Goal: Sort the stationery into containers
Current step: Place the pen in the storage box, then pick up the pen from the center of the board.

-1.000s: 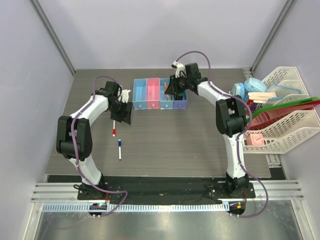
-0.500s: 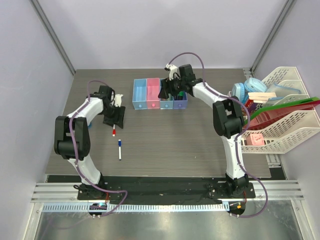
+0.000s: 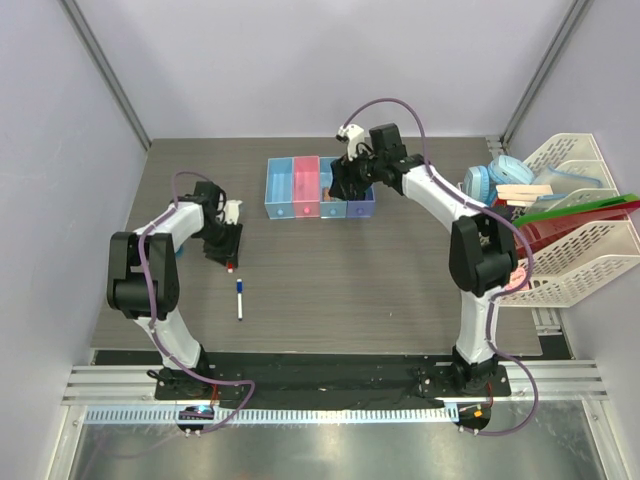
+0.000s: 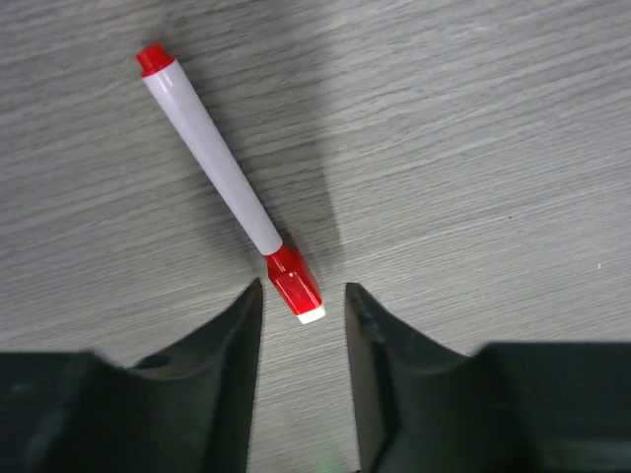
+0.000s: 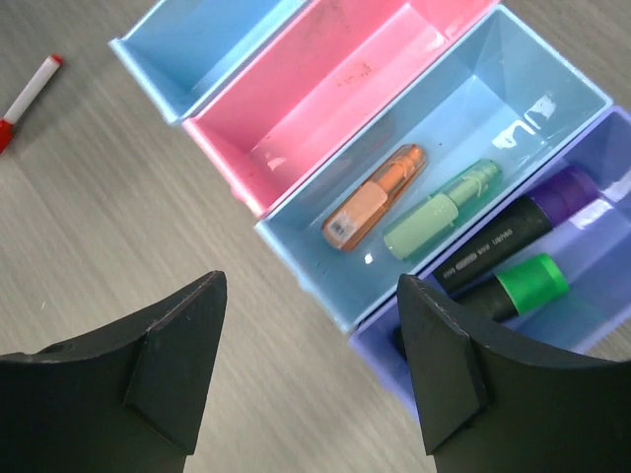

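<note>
A white marker with a red cap (image 4: 212,163) lies on the table; its cap end sits between the tips of my open left gripper (image 4: 303,288). In the top view the left gripper (image 3: 226,248) covers most of that marker (image 3: 230,265). A blue-capped marker (image 3: 240,298) lies nearer the front. My right gripper (image 5: 311,286) is open and empty above the front edge of the row of bins (image 3: 320,188). The light blue bin (image 5: 513,89) holds an orange piece (image 5: 375,197) and a green piece (image 5: 444,209). The purple bin (image 5: 611,286) holds a green-capped highlighter (image 5: 527,281) and a purple-capped one (image 5: 513,229).
The blue bin (image 5: 207,44) and the pink bin (image 5: 325,89) show nothing inside. White mesh racks (image 3: 575,260) with folders and books stand at the right edge. A small blue thing (image 3: 181,252) peeks out beside the left arm.
My left gripper has moved left and toward the front, down over the red-capped marker. My right gripper shifted left, then back right, above the bins.
</note>
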{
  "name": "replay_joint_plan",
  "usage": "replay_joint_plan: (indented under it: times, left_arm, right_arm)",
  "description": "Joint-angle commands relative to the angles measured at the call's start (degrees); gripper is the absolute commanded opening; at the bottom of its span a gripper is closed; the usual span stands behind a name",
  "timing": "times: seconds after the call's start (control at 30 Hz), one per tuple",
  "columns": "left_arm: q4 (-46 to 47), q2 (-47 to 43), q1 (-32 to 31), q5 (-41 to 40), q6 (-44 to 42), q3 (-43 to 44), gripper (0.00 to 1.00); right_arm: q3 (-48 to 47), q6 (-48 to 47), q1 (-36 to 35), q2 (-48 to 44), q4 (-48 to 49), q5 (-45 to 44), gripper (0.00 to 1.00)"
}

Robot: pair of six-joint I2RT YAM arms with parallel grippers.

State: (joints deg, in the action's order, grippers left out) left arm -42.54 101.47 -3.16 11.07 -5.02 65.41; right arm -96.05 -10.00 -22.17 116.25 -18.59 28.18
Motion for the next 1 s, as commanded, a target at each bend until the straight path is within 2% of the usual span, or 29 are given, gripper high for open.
replay_joint_plan:
  times: [0.0,0.17,0.2,0.27,0.4,0.73,0.97]
  left_arm:
    - [1.85,1.27,0.96,1.23,-0.87,-0.37,0.29]
    - [2.9,2.15,1.4,1.41,-0.96,-1.33,0.13]
    - [3.17,2.15,1.49,1.32,-1.05,-1.51,0.06]
    - [3.52,2.33,1.58,1.24,-0.87,-1.77,0.0]
    - [3.35,2.5,1.58,1.06,-1.05,-1.69,0.0]
    - [-7.9,-4.44,1.93,2.37,-1.49,-1.69,0.0]
    - [-12.56,-2.07,1.58,4.48,-0.26,-0.28,0.0]
  right_arm:
    - [2.18,-10.98,-1.82,-8.75,-5.12,-3.13,0.76]
    - [2.45,-20.57,-4.54,-11.56,-12.69,-6.82,0.76]
    - [2.53,-21.98,-5.24,-11.83,-15.05,-7.35,0.76]
    - [2.71,-24.36,-6.12,-12.44,-16.12,-9.45,0.76]
    - [2.97,-23.93,-6.74,-13.5,-16.65,-9.73,0.76]
    - [6.14,-23.75,-7.62,-17.01,-16.48,-10.96,0.76]
    - [7.54,-22.96,-8.15,-19.91,-16.57,-12.01,0.76]
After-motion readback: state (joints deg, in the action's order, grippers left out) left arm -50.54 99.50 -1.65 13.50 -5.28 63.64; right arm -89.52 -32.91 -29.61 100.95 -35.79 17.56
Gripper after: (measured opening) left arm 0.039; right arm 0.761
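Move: The red-capped pen lies right under my open left fingers by its cap; its middle is about 4 cm ahead, 1 cm left and 1 cm below. The blue-capped pen is some 8 cm back and 3 cm right of my left hand, and the storage box's middle about 21 cm ahead, 23 cm right and 1 cm above. From my right hand, the red-capped pen lies roughly 29 cm left, 13 cm back and 13 cm below. I sink my left hand barely 1 cm and close its fingers, pinching the red cap, then hold still before drawing the pen back about 4 cm, rising some 1 cm with the fingertips tilting back towards me. My right hand, empty and wide open, backs off the box about 8 cm, rising, dipping and rising again as its wrist turns to point more steeply down. ##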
